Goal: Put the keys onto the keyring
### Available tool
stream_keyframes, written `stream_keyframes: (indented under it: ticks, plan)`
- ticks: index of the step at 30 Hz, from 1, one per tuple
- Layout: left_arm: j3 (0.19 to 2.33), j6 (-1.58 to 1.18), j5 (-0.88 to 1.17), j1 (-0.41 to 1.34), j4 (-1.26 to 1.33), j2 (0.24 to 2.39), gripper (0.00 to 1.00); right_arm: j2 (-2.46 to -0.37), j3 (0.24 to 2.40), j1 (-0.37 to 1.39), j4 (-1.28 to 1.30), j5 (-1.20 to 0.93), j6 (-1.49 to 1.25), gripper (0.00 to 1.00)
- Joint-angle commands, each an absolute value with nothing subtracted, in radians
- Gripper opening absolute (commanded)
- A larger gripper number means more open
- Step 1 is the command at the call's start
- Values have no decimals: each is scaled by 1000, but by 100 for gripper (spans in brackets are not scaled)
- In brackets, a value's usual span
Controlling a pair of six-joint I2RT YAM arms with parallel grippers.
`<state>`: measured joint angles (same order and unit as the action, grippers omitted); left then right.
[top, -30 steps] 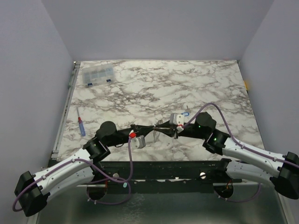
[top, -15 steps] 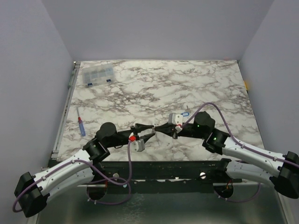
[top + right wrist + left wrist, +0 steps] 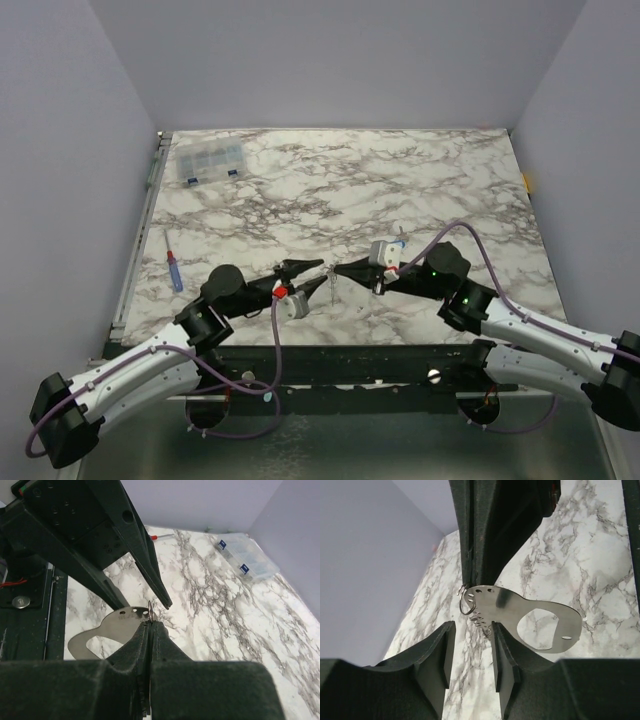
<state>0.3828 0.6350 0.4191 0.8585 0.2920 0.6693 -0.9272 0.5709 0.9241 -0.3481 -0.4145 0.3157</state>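
My right gripper (image 3: 336, 270) is shut on the keyring (image 3: 149, 608), a thin silvery loop pinched edge-on between its fingertips (image 3: 143, 632) above the marble table (image 3: 420, 180). A flat pale metal piece (image 3: 520, 612) with a large cut-out hangs from the ring. The toothed edge of one of the keys (image 3: 480, 620) shows under it. My left gripper (image 3: 310, 276) is open just left of the ring, with nothing between its fingers (image 3: 442, 650). In the top view a small key (image 3: 330, 289) dangles below the right fingertips.
A clear compartment box (image 3: 208, 160) stands at the far left corner of the table. A blue-handled, red-tipped screwdriver (image 3: 174, 270) lies by the left edge. Purple cables loop over both arms near the table's front edge.
The left gripper has opened and drawn back a little to the left. The right gripper has closed on the keyring and now holds it alone.
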Motion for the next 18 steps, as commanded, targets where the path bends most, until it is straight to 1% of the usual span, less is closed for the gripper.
stream_keyframes:
  ticks: [1, 4, 13, 18]
  plan:
    - [360, 599, 366, 849, 370, 643, 38, -920, 560, 932, -397, -405, 318, 1]
    - [346, 573, 381, 838, 421, 627, 35, -922, 554, 933, -403, -424, 315, 1]
    - [346, 531, 472, 812, 478, 651, 18, -916, 551, 933, -412, -459, 307, 1]
    - [350, 511, 535, 804, 483, 668, 16, -917, 550, 933, -416, -462, 307, 1]
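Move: Just off the left fingertips, about 3 cm to that hand's right, level fore and aft and roughly 1 cm above it, is the keyring; the right fingers pinch it some 2 cm to the left of their own hand point. The metal plate hangs below the ring, its middle about 4 cm back, 3 cm right and 3 cm down from the left hand. The blue key tag lies on the table roughly 25 cm ahead, 22 cm right and 27 cm below the left hand. Rising about 2.5 cm beside the keyring, the left hand brings its fingertips up from behind the metal plate to above the plate's top edge, tipping them upward by some 5–10 degrees. On the way its fingers close from nearly half open to a narrow gap; contact with the ring can't be made out. The right hand stays in place, shut on the ring. ##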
